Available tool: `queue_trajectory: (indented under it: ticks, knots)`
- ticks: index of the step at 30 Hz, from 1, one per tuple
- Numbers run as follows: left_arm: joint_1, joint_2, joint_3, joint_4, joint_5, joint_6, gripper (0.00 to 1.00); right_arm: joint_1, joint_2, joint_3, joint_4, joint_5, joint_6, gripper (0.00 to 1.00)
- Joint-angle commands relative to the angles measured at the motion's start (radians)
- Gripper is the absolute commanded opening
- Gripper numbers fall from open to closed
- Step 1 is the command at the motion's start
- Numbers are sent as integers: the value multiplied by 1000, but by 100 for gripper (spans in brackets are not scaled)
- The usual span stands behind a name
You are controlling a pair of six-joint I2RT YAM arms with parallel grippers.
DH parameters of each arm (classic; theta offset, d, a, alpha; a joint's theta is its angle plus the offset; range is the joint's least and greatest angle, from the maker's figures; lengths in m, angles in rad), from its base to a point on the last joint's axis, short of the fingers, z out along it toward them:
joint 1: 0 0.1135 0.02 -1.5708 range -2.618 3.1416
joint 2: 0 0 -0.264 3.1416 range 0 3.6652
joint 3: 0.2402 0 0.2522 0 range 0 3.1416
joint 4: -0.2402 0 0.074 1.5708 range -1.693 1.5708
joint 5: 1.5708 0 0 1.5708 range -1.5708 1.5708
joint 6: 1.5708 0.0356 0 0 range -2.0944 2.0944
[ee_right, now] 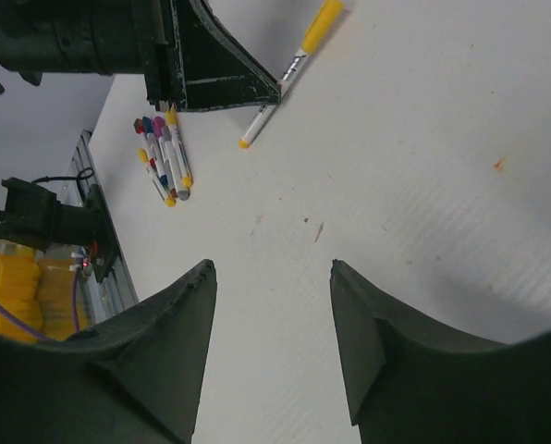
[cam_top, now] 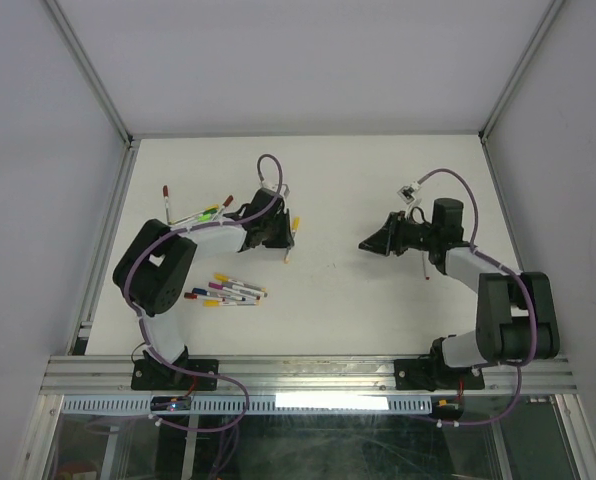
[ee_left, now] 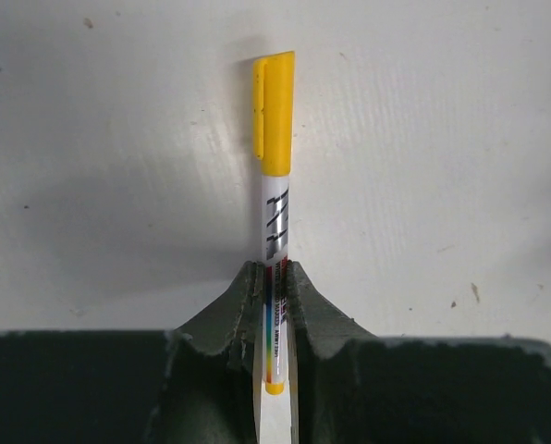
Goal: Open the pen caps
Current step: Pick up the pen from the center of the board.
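Note:
My left gripper (ee_left: 273, 273) is shut on the white barrel of a pen (ee_left: 275, 222), whose yellow cap (ee_left: 275, 111) sticks out ahead of the fingers and is still on. From above, this gripper (cam_top: 281, 238) holds the pen (cam_top: 290, 243) just over the table, left of centre. My right gripper (cam_top: 363, 245) stands open and empty, pointing left toward the held pen with a gap between them. The right wrist view shows the same pen (ee_right: 275, 88), its yellow cap (ee_right: 320, 23), and the right gripper (ee_right: 271, 268) with nothing between its fingers.
Several capped pens (cam_top: 228, 292) lie bunched near the left arm, also visible as a cluster of pens (ee_right: 165, 157). More pens (cam_top: 203, 212) lie at the back left, one red-ended pen (cam_top: 166, 190) apart. A white pen with a red end (cam_top: 428, 277) lies by the right arm.

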Motion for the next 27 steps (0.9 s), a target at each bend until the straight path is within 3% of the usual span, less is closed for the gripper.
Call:
queue_trajectory:
  ticks: [1,5,20,27]
  knots:
    - [-16,-11,-50,118,104,-86,0,46,95,-1,262,40,220,55]
    - [-17,-16,-98,229,166,-149,0,90,214,30,344,28,328,56]
    - [-83,70,-216,700,295,-406,0,136,372,70,338,88,343,56]
    - [-120,146,-218,845,326,-517,0,138,432,87,362,100,375,54]
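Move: Some 17 cm to the right of the left hand, 3 cm back and about 9 cm higher, waits the open right gripper; the left fingers already hold the yellow-capped pen, cap forward, low over the board. From the right gripper, that pen's middle is roughly 17 cm left, 4 cm ahead and 9 cm below. The pen row lies about 13 cm left and 11 cm back of the left hand, some 2 cm below it. Bringing the pinched pen to the open right gripper, the left hand slides level about 10 cm right and 4 cm back, swinging its fingertips some 30 degrees towards that gripper, grip kept. The right hand sinks about 7 cm while moving 4 cm left towards the pen, rolls some 20 degrees with its forward side dipping, and stays open without touching it. ##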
